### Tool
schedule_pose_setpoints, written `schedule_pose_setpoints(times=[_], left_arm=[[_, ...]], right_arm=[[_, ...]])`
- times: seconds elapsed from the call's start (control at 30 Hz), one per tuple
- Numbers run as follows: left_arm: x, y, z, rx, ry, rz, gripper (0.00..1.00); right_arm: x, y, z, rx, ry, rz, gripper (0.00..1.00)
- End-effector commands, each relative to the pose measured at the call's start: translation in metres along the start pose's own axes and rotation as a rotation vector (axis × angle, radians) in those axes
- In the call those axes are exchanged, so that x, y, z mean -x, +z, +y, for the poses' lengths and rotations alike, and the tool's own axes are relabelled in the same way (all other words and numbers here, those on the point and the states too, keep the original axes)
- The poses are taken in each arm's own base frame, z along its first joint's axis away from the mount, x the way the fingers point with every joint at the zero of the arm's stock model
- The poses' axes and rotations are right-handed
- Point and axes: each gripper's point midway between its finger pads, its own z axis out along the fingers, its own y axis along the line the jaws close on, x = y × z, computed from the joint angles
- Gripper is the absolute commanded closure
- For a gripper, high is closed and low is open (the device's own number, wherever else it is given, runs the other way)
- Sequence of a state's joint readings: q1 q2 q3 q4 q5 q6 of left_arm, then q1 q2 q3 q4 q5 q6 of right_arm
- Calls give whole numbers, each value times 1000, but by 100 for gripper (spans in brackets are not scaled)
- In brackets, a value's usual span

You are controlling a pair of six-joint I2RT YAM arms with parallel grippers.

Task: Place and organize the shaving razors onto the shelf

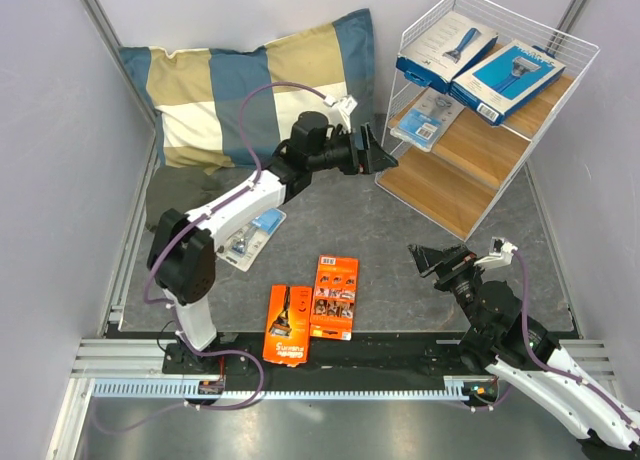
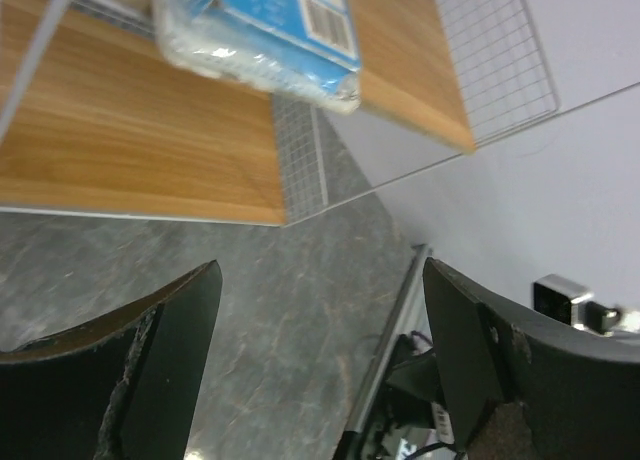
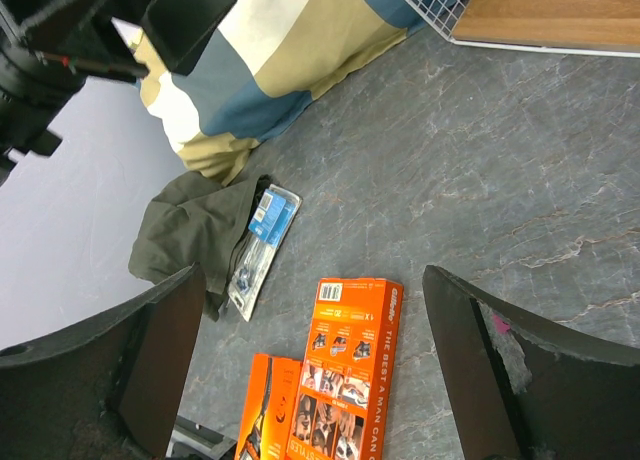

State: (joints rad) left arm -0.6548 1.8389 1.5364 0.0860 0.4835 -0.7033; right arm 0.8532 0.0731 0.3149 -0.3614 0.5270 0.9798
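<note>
The shelf [image 1: 455,185], a white wire rack with wooden boards, stands at the back right. Two blue razor boxes [image 1: 445,48] [image 1: 507,78] lie on its top board, and a clear blister pack [image 1: 424,118] [image 2: 265,30] lies on the middle board [image 2: 140,140]. My left gripper [image 1: 378,152] [image 2: 322,265] hangs open and empty just left of the shelf, a little short of that pack. Two orange boxes [image 1: 334,297] [image 1: 287,324] [image 3: 350,370] lie side by side near the front. Another blister pack [image 1: 255,235] [image 3: 262,245] lies under the left arm. My right gripper [image 1: 425,260] [image 3: 315,275] is open and empty, right of the orange boxes.
A blue-and-tan checked pillow [image 1: 255,85] leans at the back left, with an olive cloth [image 1: 180,195] [image 3: 190,235] in front of it, touching the loose blister pack. Grey walls close in both sides. A metal rail [image 1: 330,375] runs along the near edge.
</note>
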Motion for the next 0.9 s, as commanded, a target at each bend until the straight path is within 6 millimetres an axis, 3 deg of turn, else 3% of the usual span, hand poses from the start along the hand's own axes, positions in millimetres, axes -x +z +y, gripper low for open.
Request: schedule_pose_setpoints(times=[0.0,0.03,0.2,0.3,0.6,0.7,0.87], left_arm=[[16,-37,31,170,165,-68,11],[8,-44,44,209,166,-48,11],[7,-84,96,459,173,-85,11],[1,-103,119,555,175,-83,11],[-37,-166,195,855,47,-19,14],[-50,-191,215,956,0,-15,14],[-62,-231,232,1088,-63,-71,16]], right_arm=[[-2,0,0,6,-16,9,2],[-3,0,-1,3,-22,12,2],[-6,0,-4,-3,-23,19,2],[-8,1,-6,-6,-21,25,2],[-14,2,-10,-10,-23,41,2],[-16,2,-10,-8,-21,45,2],[-19,3,-11,-8,-17,50,2]])
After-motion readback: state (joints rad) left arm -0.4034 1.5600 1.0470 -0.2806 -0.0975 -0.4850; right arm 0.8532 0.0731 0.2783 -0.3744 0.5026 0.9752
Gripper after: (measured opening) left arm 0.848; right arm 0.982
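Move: From the left hand, empty and wide open beside the shelf, the blister razor pack lies about 33 cm to the left, 7 cm back and some 27 cm below. The dark cloth is 50 cm left and 2 cm ahead. On the table, the Gillette barcode box lies 18 cm back and 13 cm left, the other orange box 24 cm back and 24 cm left. From the right hand the blister pack is about 40 cm left and 12 cm ahead. Swinging away from the shelf, the left hand travels about 25 cm left while sinking some 17 cm, towards the blister razor pack beside the cloth. Its wrist swings counter-clockwise and tips down, so the fingers go from pointing right to forward and down at about 45 degrees, staying wide open and touching nothing. The right hand just sinks about 2 cm, open. ##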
